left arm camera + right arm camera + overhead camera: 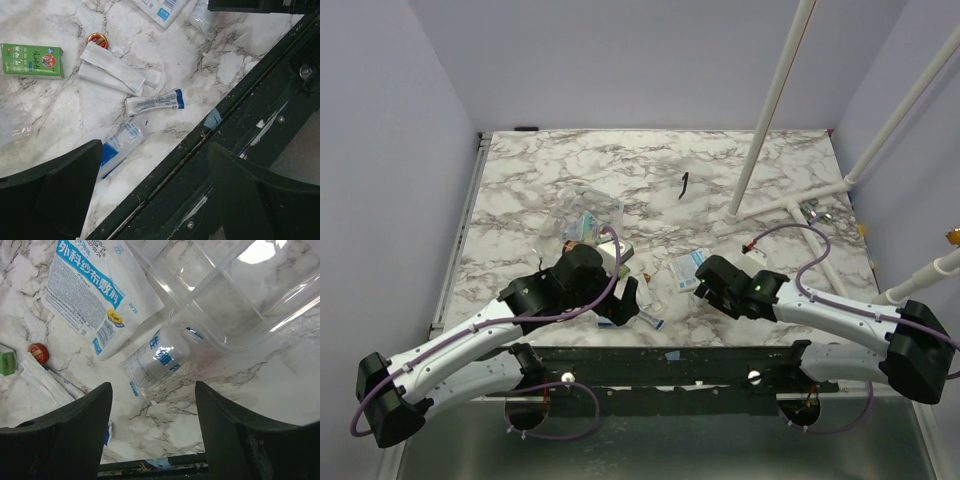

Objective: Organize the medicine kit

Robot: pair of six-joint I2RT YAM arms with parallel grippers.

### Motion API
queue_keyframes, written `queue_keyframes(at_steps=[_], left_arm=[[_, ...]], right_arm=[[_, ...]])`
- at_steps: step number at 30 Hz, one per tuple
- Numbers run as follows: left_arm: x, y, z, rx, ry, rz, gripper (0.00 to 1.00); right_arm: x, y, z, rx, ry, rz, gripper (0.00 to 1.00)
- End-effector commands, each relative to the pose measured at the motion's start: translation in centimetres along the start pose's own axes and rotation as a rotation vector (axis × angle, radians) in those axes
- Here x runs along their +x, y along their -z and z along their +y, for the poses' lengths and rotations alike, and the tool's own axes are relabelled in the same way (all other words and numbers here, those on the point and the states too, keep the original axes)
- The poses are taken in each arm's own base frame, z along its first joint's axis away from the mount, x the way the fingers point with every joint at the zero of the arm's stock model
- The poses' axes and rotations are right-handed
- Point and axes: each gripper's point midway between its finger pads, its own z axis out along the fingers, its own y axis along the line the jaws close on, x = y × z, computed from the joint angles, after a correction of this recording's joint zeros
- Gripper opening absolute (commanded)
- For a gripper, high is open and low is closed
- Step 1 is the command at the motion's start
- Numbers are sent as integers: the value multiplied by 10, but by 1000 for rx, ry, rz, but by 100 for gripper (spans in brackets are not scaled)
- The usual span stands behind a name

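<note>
The medicine kit (590,207), a clear plastic box, lies open near the table's middle, and its clear divided shell (240,290) fills the upper right of the right wrist view. My left gripper (625,300) (155,190) stands open over the table's near edge with nothing between its fingers. Ahead of it lie a blue-and-white tube (155,102), a sachet (122,145), white gauze wrappers (112,70), a red tin (97,40) and a green box (32,60). My right gripper (703,278) (152,425) is open and empty. A wrapped bandage roll (157,360) and a blue-and-white dressing packet (95,295) lie just beyond it.
A black rail (670,365) runs along the table's near edge. White pipes (770,110) rise from the back right. A small black piece (685,185) lies toward the back. Walls close in the left, back and right sides.
</note>
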Motion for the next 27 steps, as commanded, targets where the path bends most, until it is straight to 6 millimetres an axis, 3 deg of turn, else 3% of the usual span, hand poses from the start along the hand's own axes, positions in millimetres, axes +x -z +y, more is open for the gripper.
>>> queue_keyframes(at_steps=[1,6,20,27], left_arm=[[-6,2,-12,57,5,-33,88],[-13,8,-25,130,6,-73,88],[-5,18,-23,131,-12,-75,88],[-2,20,-22,130,-14,-74,89]], right_arm=[[0,-9,7,-7,-99,-28,68],[3,-19,6,28,-134,-33,64],[7,-35,-4,94,-211,-58,53],[2,-32,-9,95,-222,-83,36]])
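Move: The wrapped bandage roll lies just in front of the right hand, about 2 cm ahead, in line sideways and some 4 cm below it. The gauze packet is roughly 8 cm ahead and 4 cm left of that hand, and the clear tray about 8 cm ahead and 8 cm to its right. The red cap is around 6 cm ahead and 13 cm left of it. From the left hand, the roll is about 7 cm ahead, 15 cm right and 13 cm down. The right fingers come against both sides of the bandage roll's near end: the hand sinks about 3 cm onto it, edging a little forward and left, turning some 10 degrees clockwise, and narrows its gap from wide to under half. Meanwhile the open, empty left hand rises about 2 cm and draws back slightly, clear of the table. ##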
